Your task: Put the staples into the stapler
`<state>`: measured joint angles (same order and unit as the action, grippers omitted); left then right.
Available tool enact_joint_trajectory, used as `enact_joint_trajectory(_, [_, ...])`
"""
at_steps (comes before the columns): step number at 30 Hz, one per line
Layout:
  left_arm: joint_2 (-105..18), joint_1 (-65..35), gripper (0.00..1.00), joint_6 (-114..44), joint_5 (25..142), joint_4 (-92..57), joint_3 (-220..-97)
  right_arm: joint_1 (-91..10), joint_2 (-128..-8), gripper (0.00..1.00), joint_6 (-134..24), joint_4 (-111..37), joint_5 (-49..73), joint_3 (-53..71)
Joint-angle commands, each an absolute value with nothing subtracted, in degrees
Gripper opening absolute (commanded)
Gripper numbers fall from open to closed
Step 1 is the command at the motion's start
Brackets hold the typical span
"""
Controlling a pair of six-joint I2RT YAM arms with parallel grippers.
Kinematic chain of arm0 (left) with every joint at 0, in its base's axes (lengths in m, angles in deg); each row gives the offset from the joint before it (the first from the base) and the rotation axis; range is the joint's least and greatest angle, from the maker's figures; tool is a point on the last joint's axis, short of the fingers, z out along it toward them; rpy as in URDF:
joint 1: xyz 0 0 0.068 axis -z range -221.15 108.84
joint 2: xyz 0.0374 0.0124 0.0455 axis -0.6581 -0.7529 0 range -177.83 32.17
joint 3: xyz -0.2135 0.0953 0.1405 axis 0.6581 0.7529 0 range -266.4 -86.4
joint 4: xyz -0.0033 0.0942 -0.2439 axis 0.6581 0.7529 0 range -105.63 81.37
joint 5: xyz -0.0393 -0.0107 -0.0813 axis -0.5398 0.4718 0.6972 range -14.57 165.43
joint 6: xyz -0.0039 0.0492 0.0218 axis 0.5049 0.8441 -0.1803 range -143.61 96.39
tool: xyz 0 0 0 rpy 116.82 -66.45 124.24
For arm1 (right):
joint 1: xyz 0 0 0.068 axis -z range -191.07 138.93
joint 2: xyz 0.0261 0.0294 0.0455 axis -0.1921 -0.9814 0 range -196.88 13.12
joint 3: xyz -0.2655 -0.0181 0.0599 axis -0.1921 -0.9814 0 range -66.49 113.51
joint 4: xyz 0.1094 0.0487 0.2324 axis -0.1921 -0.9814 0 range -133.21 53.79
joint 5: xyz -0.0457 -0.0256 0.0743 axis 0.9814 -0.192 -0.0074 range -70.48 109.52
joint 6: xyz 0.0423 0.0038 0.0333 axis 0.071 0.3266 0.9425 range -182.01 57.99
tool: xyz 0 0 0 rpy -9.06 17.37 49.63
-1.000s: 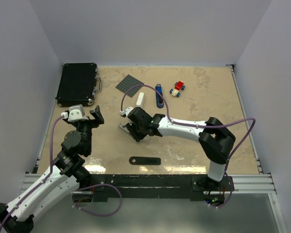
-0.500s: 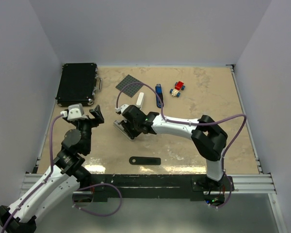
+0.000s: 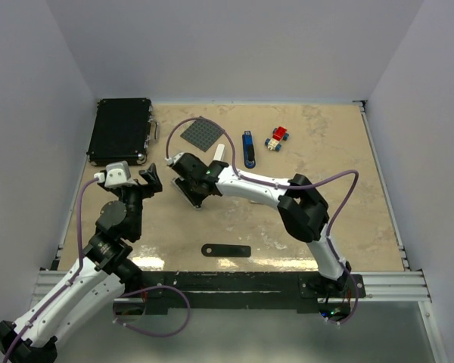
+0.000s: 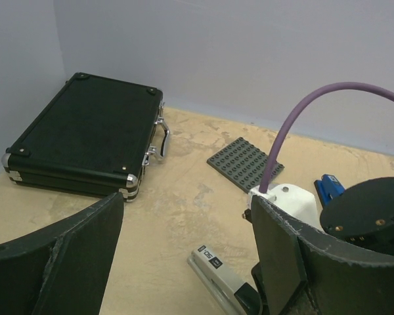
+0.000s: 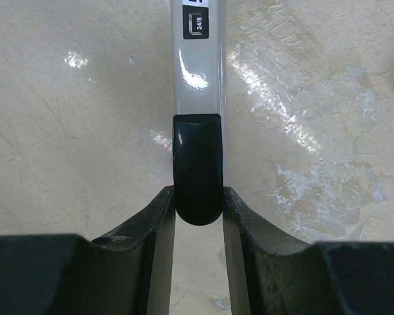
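Observation:
The stapler (image 3: 186, 190) is a pale grey bar with a black rear end, lying on the table left of centre. My right gripper (image 3: 192, 180) is shut on that black end; in the right wrist view the two fingers press its sides (image 5: 198, 193) and the grey body (image 5: 198, 65) runs away from me. My left gripper (image 3: 150, 180) hovers just left of it, open and empty (image 4: 187, 200), with the stapler's tip (image 4: 220, 274) below between its fingers. The staples (image 3: 220, 151), small grey strips, lie under the right arm's near edge, mostly hidden by it.
A black case (image 3: 121, 130) (image 4: 85, 134) lies at the far left. A grey studded plate (image 3: 203, 133) (image 4: 246, 161), a blue oblong object (image 3: 248, 148) and a toy-brick car (image 3: 277, 138) sit at the back. A flat black strip (image 3: 225, 249) lies near the front edge.
My right arm has carried the stapler leftward and a little farther back, toward the left gripper. The left arm has stayed still.

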<state>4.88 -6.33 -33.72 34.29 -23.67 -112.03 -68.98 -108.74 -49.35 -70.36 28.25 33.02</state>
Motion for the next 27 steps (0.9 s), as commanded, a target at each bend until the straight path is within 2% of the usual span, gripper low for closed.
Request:
enact_joint_trajectory(1, [5.27,-6.88,0.83,-35.04,34.48,-24.69,-113.3,-67.41,-111.33,0.34,-49.09,-78.04,32.44,37.74])
enact_joint_trajectory(9, [5.36,-6.88,0.83,-35.21,34.39,-24.51,-113.3,-65.66,-108.96,0.65,-48.74,-78.66,31.91,45.22])
enact_joint_trajectory(18, [5.89,-6.88,0.83,-35.39,34.74,-24.42,-113.39,-57.13,-105.27,0.71,-45.05,-71.81,31.21,42.59])
enact_joint_trajectory(27, [5.62,-6.88,0.83,-35.83,35.88,-24.42,-113.39,-52.47,-111.32,0.75,-36.36,-66.28,36.39,44.16])
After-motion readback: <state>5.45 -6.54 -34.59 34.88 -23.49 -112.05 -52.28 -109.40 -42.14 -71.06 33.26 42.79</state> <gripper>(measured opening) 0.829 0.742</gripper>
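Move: The right hand pinches the grey stapler's black cap; the stapler's middle lies some 4 cm ahead, 4 cm left and slightly below. About 16 cm ahead and 7 cm right is the white stapler, with the blue stapler roughly 19 cm ahead and 16 cm right; the grey studded plate is some 26 cm ahead and 2 cm right. From the left hand the grey stapler lies about 11 cm right, 2 cm ahead and 24 cm below. Letting go of the grey stapler's black cap, the right fingers spread from a narrow grip to about three-quarters open as the hand lifts away. It eases forward, then speeds forward and to the right towards the white stapler, some 15 cm out and 8 cm right, climbing about 6 cm and turning roughly 25 degrees clockwise. ##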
